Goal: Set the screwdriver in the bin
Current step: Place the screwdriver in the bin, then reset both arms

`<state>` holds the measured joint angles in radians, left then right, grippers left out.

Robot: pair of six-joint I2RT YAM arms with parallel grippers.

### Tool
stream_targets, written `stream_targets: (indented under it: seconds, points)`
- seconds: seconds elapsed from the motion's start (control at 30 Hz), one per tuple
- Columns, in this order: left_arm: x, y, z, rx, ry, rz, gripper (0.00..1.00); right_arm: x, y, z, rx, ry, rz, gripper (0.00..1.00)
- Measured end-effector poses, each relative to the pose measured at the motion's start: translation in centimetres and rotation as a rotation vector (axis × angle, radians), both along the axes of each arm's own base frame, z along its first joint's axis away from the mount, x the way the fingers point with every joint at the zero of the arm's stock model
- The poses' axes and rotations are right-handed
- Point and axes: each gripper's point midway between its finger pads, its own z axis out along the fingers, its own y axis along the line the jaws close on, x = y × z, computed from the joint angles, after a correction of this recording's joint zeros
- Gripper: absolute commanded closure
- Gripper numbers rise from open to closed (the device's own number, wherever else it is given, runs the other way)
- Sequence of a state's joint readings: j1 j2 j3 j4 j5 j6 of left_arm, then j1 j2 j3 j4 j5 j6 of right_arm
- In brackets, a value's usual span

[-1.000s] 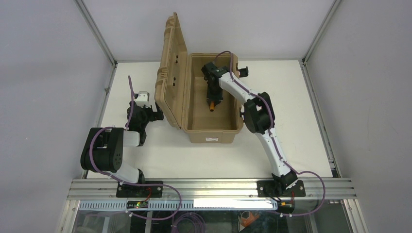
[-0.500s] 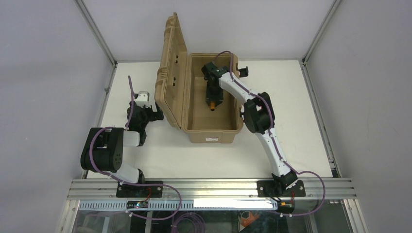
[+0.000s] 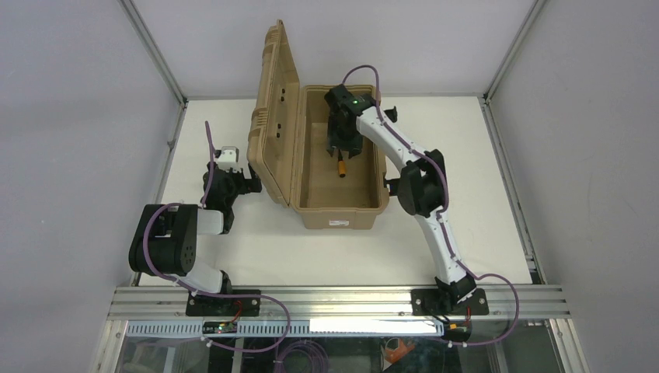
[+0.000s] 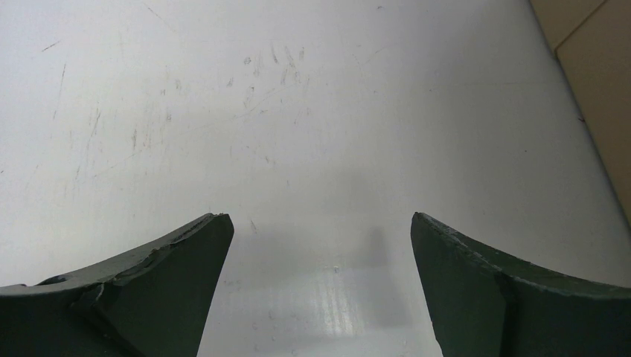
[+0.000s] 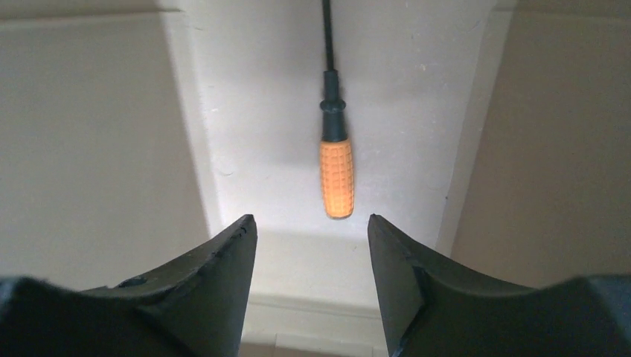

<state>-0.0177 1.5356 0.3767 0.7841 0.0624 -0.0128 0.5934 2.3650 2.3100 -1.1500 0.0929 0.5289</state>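
Observation:
The tan bin (image 3: 342,210) stands open at the table's middle back, its ribbed lid (image 3: 276,116) upright on the left. The screwdriver (image 3: 342,166) lies on the bin's floor. In the right wrist view its orange handle (image 5: 336,176) points toward me and its black shaft runs away. My right gripper (image 3: 343,148) is open and empty above the bin's far end, just behind the handle; in the right wrist view the gripper (image 5: 312,223) holds nothing. My left gripper (image 3: 231,179) is open and empty over the bare table (image 4: 298,111), left of the lid.
The bin's tan inner walls (image 5: 89,149) flank the screwdriver on both sides. A corner of the bin (image 4: 595,59) shows at the right of the left wrist view. Metal frame rails (image 3: 155,54) edge the table.
My right gripper has let go of the screwdriver, risen and drawn back toward the bin's far end. The screwdriver now lies loose on the bin floor. The left arm has not moved.

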Motion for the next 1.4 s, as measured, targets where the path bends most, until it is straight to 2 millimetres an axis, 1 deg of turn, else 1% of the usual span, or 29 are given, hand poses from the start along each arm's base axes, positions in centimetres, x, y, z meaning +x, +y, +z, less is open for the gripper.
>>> stream_targets:
  seconds: [0.03, 0.07, 0.1, 0.13, 0.17, 0.27, 0.37, 0.43, 0.53, 0.67, 0.73, 0.83, 1.0, 1.1, 1.17, 1.2, 1.27, 1.4]
  points:
    - [0.0, 0.0, 0.0, 0.000, 0.000, 0.000, 0.01, 0.1, 0.0, 0.8, 0.008, -0.014, 0.001, 0.38]
    - [0.0, 0.0, 0.0, 0.000, 0.000, 0.000, 0.01, 0.2, 0.1, 2.1, 0.023, -0.037, 0.005, 0.38]
    - [0.0, 0.0, 0.0, 0.000, 0.000, 0.000, 0.01, 0.3, 0.2, 3.6, 0.040, -0.066, 0.009, 0.37]
    - [0.0, 0.0, 0.0, 0.000, 0.000, 0.000, 0.01, 0.3, 0.1, 5.6, 0.061, -0.102, 0.015, 0.36]
    - [0.0, 0.0, 0.0, 0.000, 0.000, 0.000, 0.01, 0.3, 0.1, 6.2, 0.067, -0.113, 0.016, 0.36]
    - [0.0, 0.0, 0.0, 0.000, 0.000, 0.000, 0.01, -0.1, -0.3, 10.6, 0.108, -0.194, 0.036, 0.32]
    - [0.0, 0.0, 0.0, 0.000, 0.000, 0.000, 0.01, -0.6, -0.7, 14.1, 0.139, -0.263, 0.055, 0.29]
    - [0.0, 0.0, 0.0, 0.000, 0.000, 0.000, 0.01, -1.0, -1.1, 16.1, 0.152, -0.304, 0.067, 0.24]
    - [0.0, 0.0, 0.0, 0.000, 0.000, 0.000, 0.01, -1.5, -1.9, 18.9, 0.161, -0.378, 0.089, 0.13]
    - [0.0, 0.0, 0.0, 0.000, 0.000, 0.000, 0.01, -2.3, -3.5, 21.2, 0.153, -0.446, 0.099, 0.04]
    - [0.0, 0.0, 0.0, 0.000, 0.000, 0.000, 0.01, -3.0, -4.8, 22.2, 0.143, -0.475, 0.098, 0.01]
    - [0.0, 0.0, 0.0, 0.000, 0.000, 0.000, 0.01, -3.4, -7.0, 23.5, 0.127, -0.517, 0.081, 0.01]
    - [0.0, 0.0, 0.0, 0.000, 0.000, 0.000, 0.01, -4.1, -12.1, 25.2, 0.076, -0.589, 0.015, 0.01]
    - [0.0, 0.0, 0.0, 0.000, 0.000, 0.000, 0.01, -4.5, -14.8, 25.5, 0.051, -0.616, -0.024, 0.01]
    - [0.0, 0.0, 0.0, 0.000, 0.000, 0.000, 0.01, -4.8, -16.6, 25.2, 0.031, -0.621, -0.053, 0.01]
    - [0.0, 0.0, 0.0, 0.000, 0.000, 0.000, 0.01, -5.0, -18.0, 24.8, 0.014, -0.623, -0.075, 0.01]
    - [0.0, 0.0, 0.0, 0.000, 0.000, 0.000, 0.01, -5.1, -19.5, 24.2, -0.009, -0.620, -0.101, 0.01]
    - [0.0, 0.0, 0.0, 0.000, 0.000, 0.000, 0.01, -5.2, -22.4, 21.7, -0.059, -0.590, -0.154, 0.01]
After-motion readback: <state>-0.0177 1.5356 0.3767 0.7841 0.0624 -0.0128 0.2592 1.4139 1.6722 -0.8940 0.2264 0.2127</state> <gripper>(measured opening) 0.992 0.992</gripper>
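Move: The right hand hangs inside the bin, already clear of the screwdriver. The screwdriver lies on the bin floor almost straight below, about 7 cm down. The bin's right rim is some 9 cm to the right and 8 cm up; outside it, the far latch sits about 12 cm right and 9 ahead, the near latch 12 right and 8 back. From the idle left hand the screwdriver is roughly 29 cm right and 4 ahead. Straight up out of the bin first, by about 20 cm, the empty right hand then swings right over the bin's latch-side wall, drawing back slightly and easing down a little at the end. On the way the fingers spread from part open to fully open, and the wrist tips them up some 35 degrees, from pointing down to slanting forward. It ends some 22 cm to the right, above bare table. ##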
